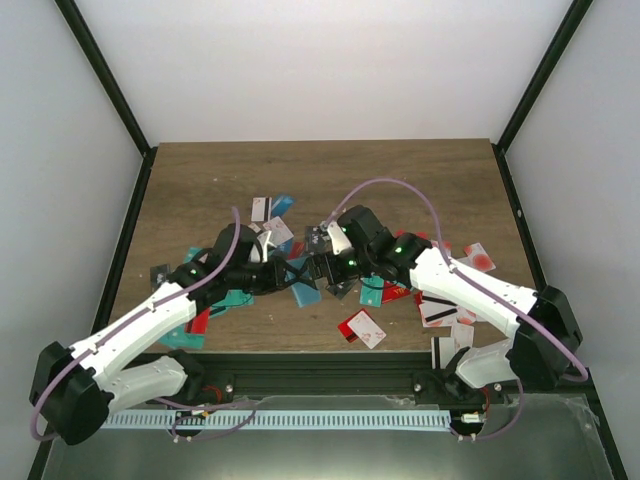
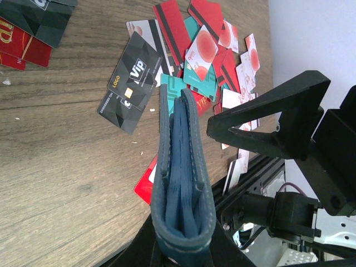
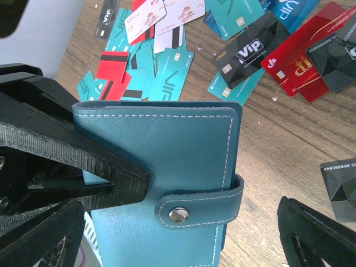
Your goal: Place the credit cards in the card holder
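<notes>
My left gripper [image 2: 181, 251] is shut on the card holder [image 2: 181, 167], a teal-blue pouch held edge-on above the wood. In the right wrist view the card holder [image 3: 167, 144] shows its flat face, the clasp tab [image 3: 197, 206] snapped shut and a left finger pressed on its left side. My right gripper [image 3: 178, 228] stands open with a finger on either side of the holder, and the right-hand finger is clear of it. In the top view the left gripper [image 1: 277, 275] and right gripper [image 1: 325, 268] meet mid-table. Credit cards [image 3: 250, 53] lie loose on the table around them.
Red, teal, white and black cards [image 1: 362, 328] are strewn across the left, middle and right of the wooden table [image 1: 320, 175]. A black rail [image 1: 320, 372] runs along the near edge. White walls with dark posts [image 1: 110, 90] close in the sides and back.
</notes>
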Tool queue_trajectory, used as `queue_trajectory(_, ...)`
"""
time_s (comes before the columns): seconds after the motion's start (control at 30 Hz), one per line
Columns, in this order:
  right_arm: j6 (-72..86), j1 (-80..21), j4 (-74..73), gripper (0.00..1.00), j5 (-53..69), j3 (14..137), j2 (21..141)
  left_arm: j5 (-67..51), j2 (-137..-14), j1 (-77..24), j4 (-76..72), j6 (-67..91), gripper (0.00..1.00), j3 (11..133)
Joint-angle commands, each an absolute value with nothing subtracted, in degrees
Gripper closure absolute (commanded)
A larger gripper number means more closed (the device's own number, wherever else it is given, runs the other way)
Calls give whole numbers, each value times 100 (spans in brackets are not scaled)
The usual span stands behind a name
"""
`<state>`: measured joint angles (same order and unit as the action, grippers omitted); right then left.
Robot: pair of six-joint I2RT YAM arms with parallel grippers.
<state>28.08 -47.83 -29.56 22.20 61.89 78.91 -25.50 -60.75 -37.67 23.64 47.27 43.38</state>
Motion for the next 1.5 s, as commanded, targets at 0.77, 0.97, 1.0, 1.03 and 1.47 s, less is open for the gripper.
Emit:
queue_trajectory(0.77,2839,-4802,-3244,19,647,6051,8243,-2806,-6442,-3889,1828,4670,96,4517)
queue_trajectory(0.97,2814,-4538,-3459,21,328,5972,8345,-2938,-6399,-3902,1929,4535,96,4565)
queue_trajectory(1.0,2830,-4415,-3503,21,353,5938,8341,-2950,-6391,-3902,1966,4504,96,4576)
queue_trajectory(1.03,2818,-4212,-3537,22,400,5879,8331,-2940,-6387,-3902,2020,4466,96,4591)
queue_trajectory(1.47,2369,-3555,-3332,30,1584,5128,7326,-2621,-6510,-3895,2689,4138,96,4623)
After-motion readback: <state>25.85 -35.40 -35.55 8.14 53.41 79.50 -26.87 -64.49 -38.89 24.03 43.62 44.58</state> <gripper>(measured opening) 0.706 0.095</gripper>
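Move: The closed strap of the card holder, held up edge-on by the left fingers, lies about 4 cm below the right hand, 1 cm back and 1 cm to its left, just in front of the open fingers. On the table some 17 cm below the right hand lie the black VIP cards, roughly 5 cm ahead and 7 cm to its right, and a red-and-white card pair, 6 cm back and 12 cm right. From the left hand the strap is level fore and aft, about 4 cm to its right and 3 cm lower. The right hand, fingers wide, sinks about 5 cm beside the card holder and edges to its right, catches the strap with a fingertip, and draws it forward and right until the hand springs away some 9 cm farther right and 5 cm forward, still dropping, turning about 20 degrees clockwise and closing its fingers by roughly a quarter. The left hand keeps its pinch on the card holder throughout, is drawn a centimetre or so forward and down as the strap is pulled, then swings back by about as much to the rear. ##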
